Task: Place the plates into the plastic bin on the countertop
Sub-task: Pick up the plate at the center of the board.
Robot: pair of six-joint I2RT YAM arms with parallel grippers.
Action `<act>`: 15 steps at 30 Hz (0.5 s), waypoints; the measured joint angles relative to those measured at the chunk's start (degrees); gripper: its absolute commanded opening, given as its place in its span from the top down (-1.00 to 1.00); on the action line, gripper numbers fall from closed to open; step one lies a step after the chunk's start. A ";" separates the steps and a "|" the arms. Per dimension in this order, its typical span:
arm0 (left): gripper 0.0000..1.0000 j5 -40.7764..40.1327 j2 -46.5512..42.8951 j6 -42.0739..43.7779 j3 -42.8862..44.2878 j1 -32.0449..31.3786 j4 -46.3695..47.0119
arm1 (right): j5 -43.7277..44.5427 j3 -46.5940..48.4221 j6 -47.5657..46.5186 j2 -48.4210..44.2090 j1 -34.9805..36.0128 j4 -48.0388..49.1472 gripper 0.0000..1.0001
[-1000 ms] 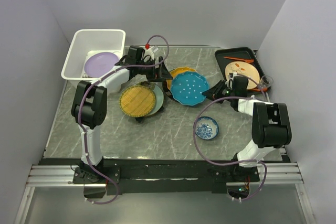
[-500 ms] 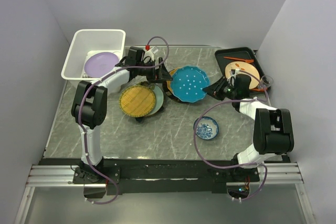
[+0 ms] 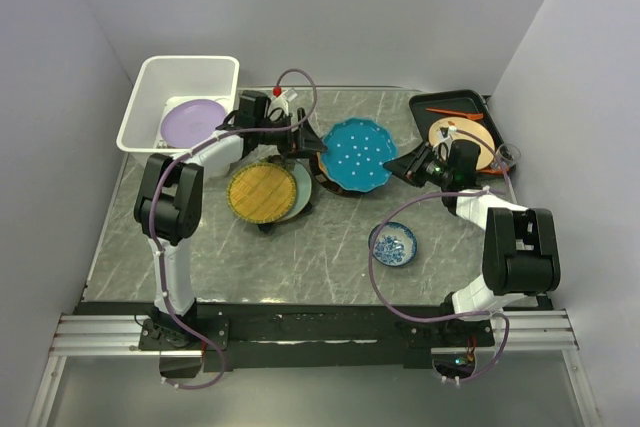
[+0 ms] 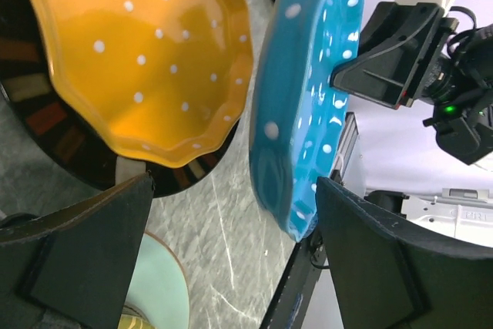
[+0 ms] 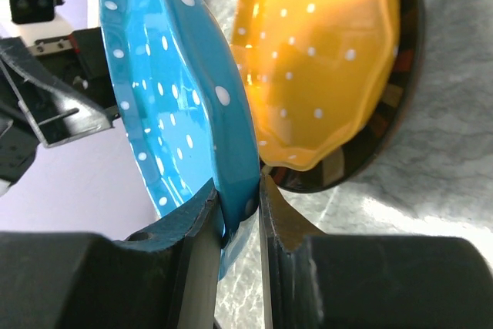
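My right gripper (image 3: 405,167) (image 5: 243,190) is shut on the rim of the teal dotted plate (image 3: 357,154) (image 5: 177,98), holding it roughly level above the countertop (image 3: 320,247). My left gripper (image 3: 308,142) (image 4: 235,186) is open, and the teal plate's (image 4: 308,98) far edge hangs between its fingers, close to the right one. Below lies the orange dotted plate (image 4: 146,59) (image 5: 323,59) on a dark brown plate (image 5: 385,136). The yellow woven plate (image 3: 262,192) rests on a pale green one (image 3: 303,187). A lavender plate (image 3: 190,119) lies in the white plastic bin (image 3: 150,82) at the back left.
A small blue-and-white dish (image 3: 394,244) sits on the front right of the countertop. At the back right a black tray (image 3: 455,102) holds a tan plate (image 3: 460,137) with orange marks, and a small glass (image 3: 507,155) stands beside it.
The right gripper has lifted the teal plate. The left gripper has barely moved.
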 measured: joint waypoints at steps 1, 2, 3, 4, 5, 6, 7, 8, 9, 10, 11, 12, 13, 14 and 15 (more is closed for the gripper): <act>-0.80 0.26 0.00 -0.37 -0.02 0.04 0.55 | -0.35 0.00 0.13 0.00 0.00 0.37 1.00; -0.79 0.46 0.00 -0.57 -0.02 0.04 1.01 | -0.70 0.00 0.24 0.00 0.00 0.74 1.00; -0.77 0.76 0.00 -0.94 -0.02 0.04 1.51 | -1.03 0.00 0.33 0.00 0.00 1.09 1.00; -0.76 1.07 0.00 -1.20 -0.02 0.04 1.92 | -1.42 0.00 0.37 0.00 0.02 1.40 1.00; -0.74 1.38 0.00 -1.46 -0.02 0.04 2.23 | -1.77 0.00 0.39 0.00 0.07 1.57 1.00; -0.71 1.53 0.00 -1.68 -0.02 0.04 2.49 | -2.27 0.00 0.39 0.00 0.26 1.79 1.00; -0.68 1.75 0.00 -1.97 -0.02 0.04 2.80 | -2.62 0.00 0.37 0.00 0.35 1.86 0.99; -0.64 1.95 0.00 -2.14 -0.02 0.04 2.99 | -2.93 0.02 0.37 0.02 0.46 1.92 1.00; -0.57 2.12 0.00 -2.36 -0.02 0.04 3.21 | -3.13 0.02 0.39 0.07 0.66 2.03 1.00; -0.52 2.43 0.00 -2.60 -0.02 0.04 3.50 | -3.34 0.02 0.39 0.13 0.92 2.23 0.99; -0.48 2.82 0.00 -3.04 -0.02 0.04 3.74 | -3.48 0.02 0.42 0.17 1.20 2.29 0.99; -0.41 3.04 0.00 -3.23 -0.02 0.04 3.93 | -3.61 0.02 0.42 0.20 1.46 2.36 0.99; -0.36 3.28 0.00 -3.39 -0.02 0.04 4.11 | -3.80 0.02 0.39 0.22 1.68 2.45 0.98; -0.31 3.45 0.00 -3.54 -0.02 0.04 4.24 | -4.04 0.02 0.39 0.28 1.79 2.51 0.98; -0.19 3.76 0.00 -3.63 -0.02 0.04 4.37 | -4.31 0.13 0.39 0.35 1.95 2.51 0.97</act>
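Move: The blue plate is already in my right hand by its near right rim. Its middle is about 8 cm to the left of that hand and 4 cm ahead, nearly level with it. From my open left hand it lies some 10 cm right and 4 cm back. The yellow plate, on the dark dish, is roughly 8 cm right of my left hand, 4 cm back and 8 cm below. The pie is some 13 cm back and 12 cm left of that same hand, about 10 cm down. I bring the blue plate across to my left hand: my right hand keeps its pinch on the rim and carries the plate about 2 cm left, easing 1 cm back and 1 cm up while turning slightly counter-clockwise. Meanwhile my left hand rises nearly 2 cm and starts closing its wide fingers, one above and one below the plate's left rim, to roughly two-thirds open. ##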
